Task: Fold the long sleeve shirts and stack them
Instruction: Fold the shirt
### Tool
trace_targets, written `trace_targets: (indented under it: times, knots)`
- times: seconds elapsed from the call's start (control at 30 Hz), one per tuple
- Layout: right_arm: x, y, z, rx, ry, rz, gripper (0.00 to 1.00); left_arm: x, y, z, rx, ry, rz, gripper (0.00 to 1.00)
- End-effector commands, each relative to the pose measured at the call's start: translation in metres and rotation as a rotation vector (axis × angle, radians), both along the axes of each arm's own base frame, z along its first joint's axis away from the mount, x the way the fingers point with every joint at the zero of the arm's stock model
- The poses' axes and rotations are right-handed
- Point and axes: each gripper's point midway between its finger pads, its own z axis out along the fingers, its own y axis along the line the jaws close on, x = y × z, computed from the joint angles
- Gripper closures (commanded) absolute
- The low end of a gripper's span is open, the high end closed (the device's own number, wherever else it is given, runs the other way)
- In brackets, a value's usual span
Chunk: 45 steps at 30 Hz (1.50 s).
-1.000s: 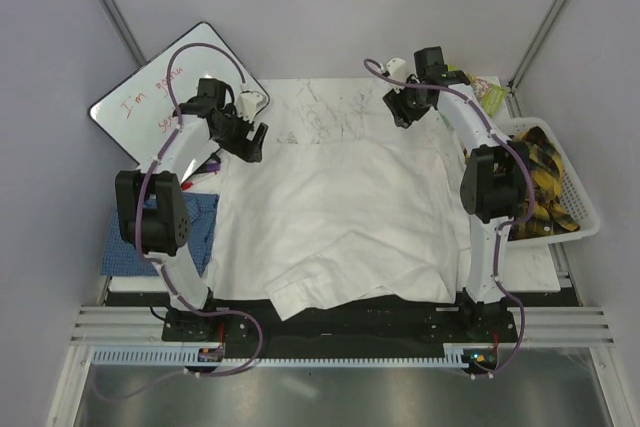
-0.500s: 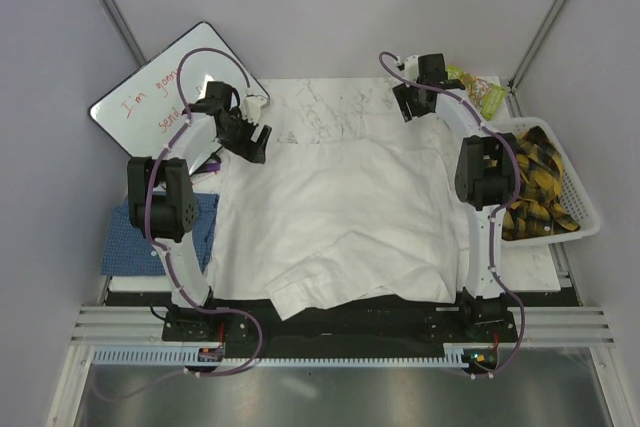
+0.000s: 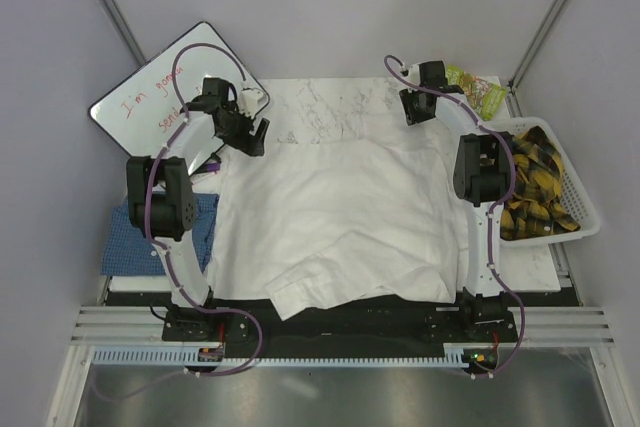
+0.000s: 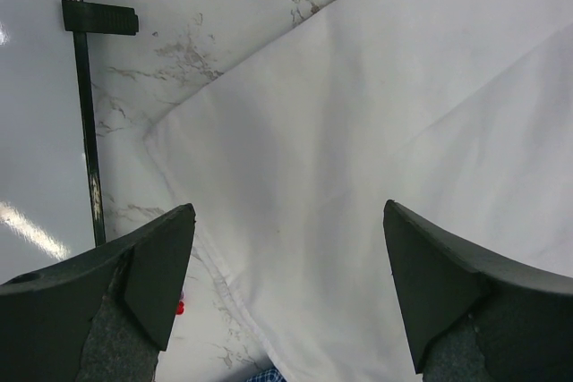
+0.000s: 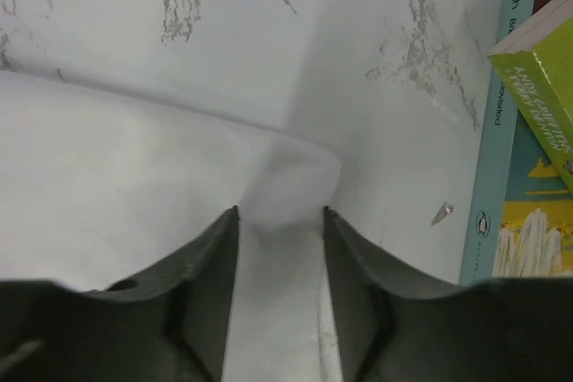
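Note:
The large white long sleeve shirt (image 3: pixel 340 207) lies spread across the marble table. The blue checked shirt (image 3: pixel 200 227) peeks out from under its left edge, and a scrap of it (image 4: pixel 267 375) shows in the left wrist view. My left gripper (image 3: pixel 254 135) hovers over the white shirt's far left corner (image 4: pixel 376 131). There my left gripper (image 4: pixel 286 248) is open wide and holds nothing. My right gripper (image 3: pixel 417 117) is at the far right corner. In its wrist view the right gripper (image 5: pixel 280 214) is open but narrow, and a raised pucker of white cloth (image 5: pixel 291 181) sits between its fingers.
A whiteboard (image 3: pixel 165 97) with red writing leans at the far left, its black clip (image 4: pixel 98 17) close to my left gripper. Books (image 5: pixel 528 131) lie just right of the right gripper. A white basket (image 3: pixel 580 217) of yellow-and-black cloth stands on the right edge.
The right gripper has moved right and down onto the shirt's far right corner, and its jaws have narrowed around the cloth. The left gripper has shifted slightly at the far left corner.

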Motion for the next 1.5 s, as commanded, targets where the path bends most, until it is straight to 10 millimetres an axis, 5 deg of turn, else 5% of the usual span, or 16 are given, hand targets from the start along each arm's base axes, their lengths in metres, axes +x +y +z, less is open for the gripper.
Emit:
trace_targets:
  times: [0.0,0.17,0.23,0.37,0.53,0.63,1.0,1.47]
  knots:
    - [0.017,0.005,0.015,0.055,-0.061,-0.014,0.61,0.019,0.004,0.008,0.002,-0.048,0.03,0.07]
    - [0.019,0.004,0.032,0.056,-0.09,-0.008,1.0,0.027,0.012,0.006,0.003,-0.049,0.06,0.1]
    - [0.019,0.005,0.043,0.053,-0.109,0.003,1.0,0.035,0.015,0.005,0.016,-0.067,0.032,0.11]
    - [0.015,0.009,0.083,0.076,-0.176,0.027,1.0,0.043,0.014,-0.002,0.071,-0.102,-0.131,0.35]
    - [0.01,0.012,0.123,0.088,-0.259,0.049,1.0,0.053,0.013,-0.01,0.101,-0.131,-0.222,0.36]
    - [0.006,0.013,0.131,0.092,-0.267,0.059,1.0,0.056,0.012,-0.014,0.108,-0.14,-0.257,0.37]
    - [-0.001,0.014,0.122,0.088,-0.238,0.086,1.0,0.065,0.017,-0.046,0.163,-0.115,-0.311,0.42]
    - [-0.005,0.017,0.11,0.083,-0.208,0.109,1.0,0.079,0.022,-0.057,0.213,-0.142,-0.316,0.48]
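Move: The right fingers are open around the shirt's far right corner, which lies about 1 cm ahead, 1 cm right and 1 cm below. The green book stands some 10 cm ahead and 19 cm right. From the left hand, the shirt's far left corner lies roughly 6 cm ahead, 4 cm left and 6 cm below, with the whiteboard clip about 11 cm ahead, 1 cm left, and the purple marker about level, 13 cm left. Closing right away, the right fingers pinch the shirt's far right corner and lift it almost straight up, about 10 cm, the fingertips swinging slightly outward, then hold it there. Meanwhile the left hand goes some 6 cm forward and 6 cm down to the far left corner, drifting slightly left, turning about 15 degrees clockwise and narrowing its wide-open fingers to about half; contact there can't be seen. ##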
